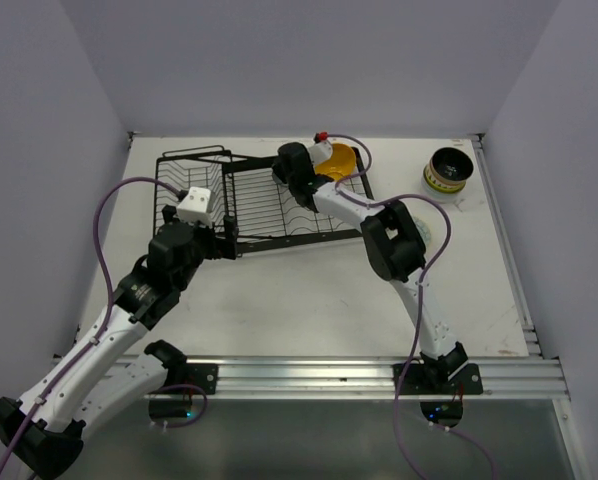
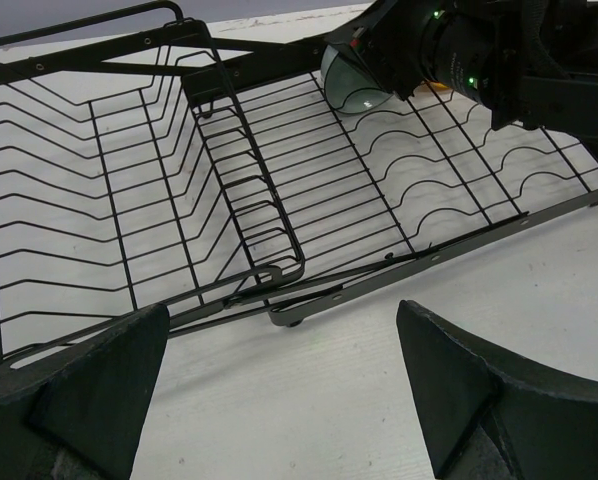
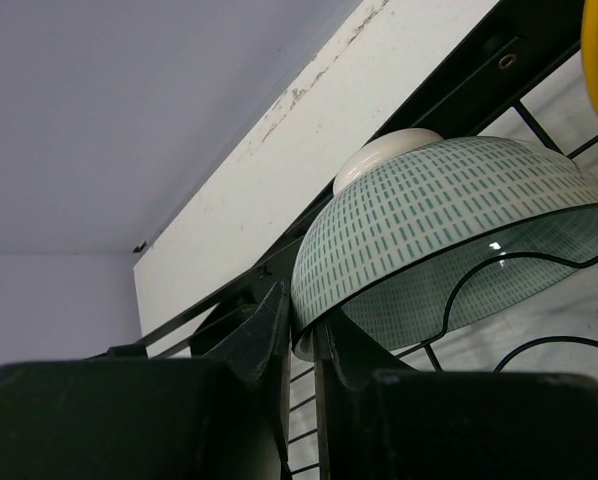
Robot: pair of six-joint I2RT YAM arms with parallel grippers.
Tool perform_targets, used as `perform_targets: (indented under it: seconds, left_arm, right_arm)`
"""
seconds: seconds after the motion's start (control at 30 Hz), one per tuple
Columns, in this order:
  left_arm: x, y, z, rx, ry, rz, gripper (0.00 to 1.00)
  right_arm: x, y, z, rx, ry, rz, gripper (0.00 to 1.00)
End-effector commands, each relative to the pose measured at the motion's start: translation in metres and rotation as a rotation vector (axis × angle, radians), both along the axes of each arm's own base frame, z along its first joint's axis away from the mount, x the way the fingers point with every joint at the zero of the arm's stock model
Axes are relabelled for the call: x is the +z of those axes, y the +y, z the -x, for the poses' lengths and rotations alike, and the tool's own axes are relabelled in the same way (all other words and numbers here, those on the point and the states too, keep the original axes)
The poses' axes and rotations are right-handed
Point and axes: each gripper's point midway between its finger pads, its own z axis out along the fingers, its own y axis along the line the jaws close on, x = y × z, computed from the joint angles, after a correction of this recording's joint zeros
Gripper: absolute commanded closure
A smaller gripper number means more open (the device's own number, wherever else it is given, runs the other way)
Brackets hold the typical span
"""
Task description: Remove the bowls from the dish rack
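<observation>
The black wire dish rack [image 1: 269, 215] lies at the back middle of the table. A pale teal-patterned bowl [image 3: 439, 220] stands on edge in its far wire rows, and also shows in the left wrist view [image 2: 354, 85]. My right gripper [image 3: 304, 330] is shut on this bowl's rim, one finger inside and one outside; in the top view it [image 1: 294, 165] is over the rack's far side. An orange-yellow bowl [image 1: 341, 160] sits at the rack's far right corner. My left gripper [image 2: 279, 390] is open and empty just off the rack's near edge, by the basket section [image 2: 79, 180].
A dark bowl with a lime-yellow band [image 1: 447, 170] stands on the table at the back right, outside the rack. A metal rail [image 1: 359, 375] runs along the table's near edge. White walls close in the left, back and right sides.
</observation>
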Motion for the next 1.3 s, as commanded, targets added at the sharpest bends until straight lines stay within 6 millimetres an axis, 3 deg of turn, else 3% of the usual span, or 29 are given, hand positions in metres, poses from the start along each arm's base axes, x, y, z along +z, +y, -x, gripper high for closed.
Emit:
perform_targets:
  seconds: [0.0, 0.03, 0.2, 0.5, 0.73, 1.1, 1.27]
  left_arm:
    - [0.011, 0.001, -0.002, 0.013, -0.043, 0.01, 0.0]
    - [0.01, 0.002, -0.002, 0.016, -0.041, 0.007, 0.0]
    - [0.01, 0.002, -0.002, 0.018, -0.041, 0.008, 0.0]
    - [0.01, 0.004, -0.002, 0.025, -0.042, 0.005, 0.0]
    - [0.009, 0.005, -0.003, 0.031, -0.041, 0.002, 0.0]
    - [0.006, 0.009, -0.005, 0.053, -0.037, -0.018, 0.0]
    - [0.006, 0.012, -0.005, 0.069, -0.037, -0.026, 0.0]
  right_arm:
    - [0.053, -0.001, 0.002, 0.005, -0.116, -0.057, 1.0]
    - [0.048, 0.0, 0.005, 0.02, -0.12, -0.049, 1.0]
    - [0.084, 0.009, 0.013, 0.085, -0.274, -0.064, 1.0]
    - [0.104, 0.021, 0.024, 0.19, -0.412, -0.088, 1.0]
    - [0.137, 0.03, 0.034, 0.271, -0.519, -0.078, 1.0]
    - [0.197, 0.025, 0.059, 0.363, -0.632, 0.009, 1.0]
    - [0.207, 0.02, 0.066, 0.421, -0.663, 0.023, 1.0]
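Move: The green bowl is already pinched by its rim in the right fingers, its middle about 4 cm ahead and 4 cm right of that hand, roughly level. The orange bowl stands some 13 cm to the hand's right and 3 cm ahead; the rack's left section is centred about 20 cm left, 4 cm back and 6 cm lower. From the left hand the green bowl is about 34 cm ahead, 14 cm right and 12 cm down. The green bowl, still pinched by its rim, is drawn back towards the robot about 5 cm by the right hand, which drifts some 2 cm left and eases up slightly less. On the way the right wrist tips the fingers upward and swings some 20 degrees counter-clockwise, the grip staying shut. ##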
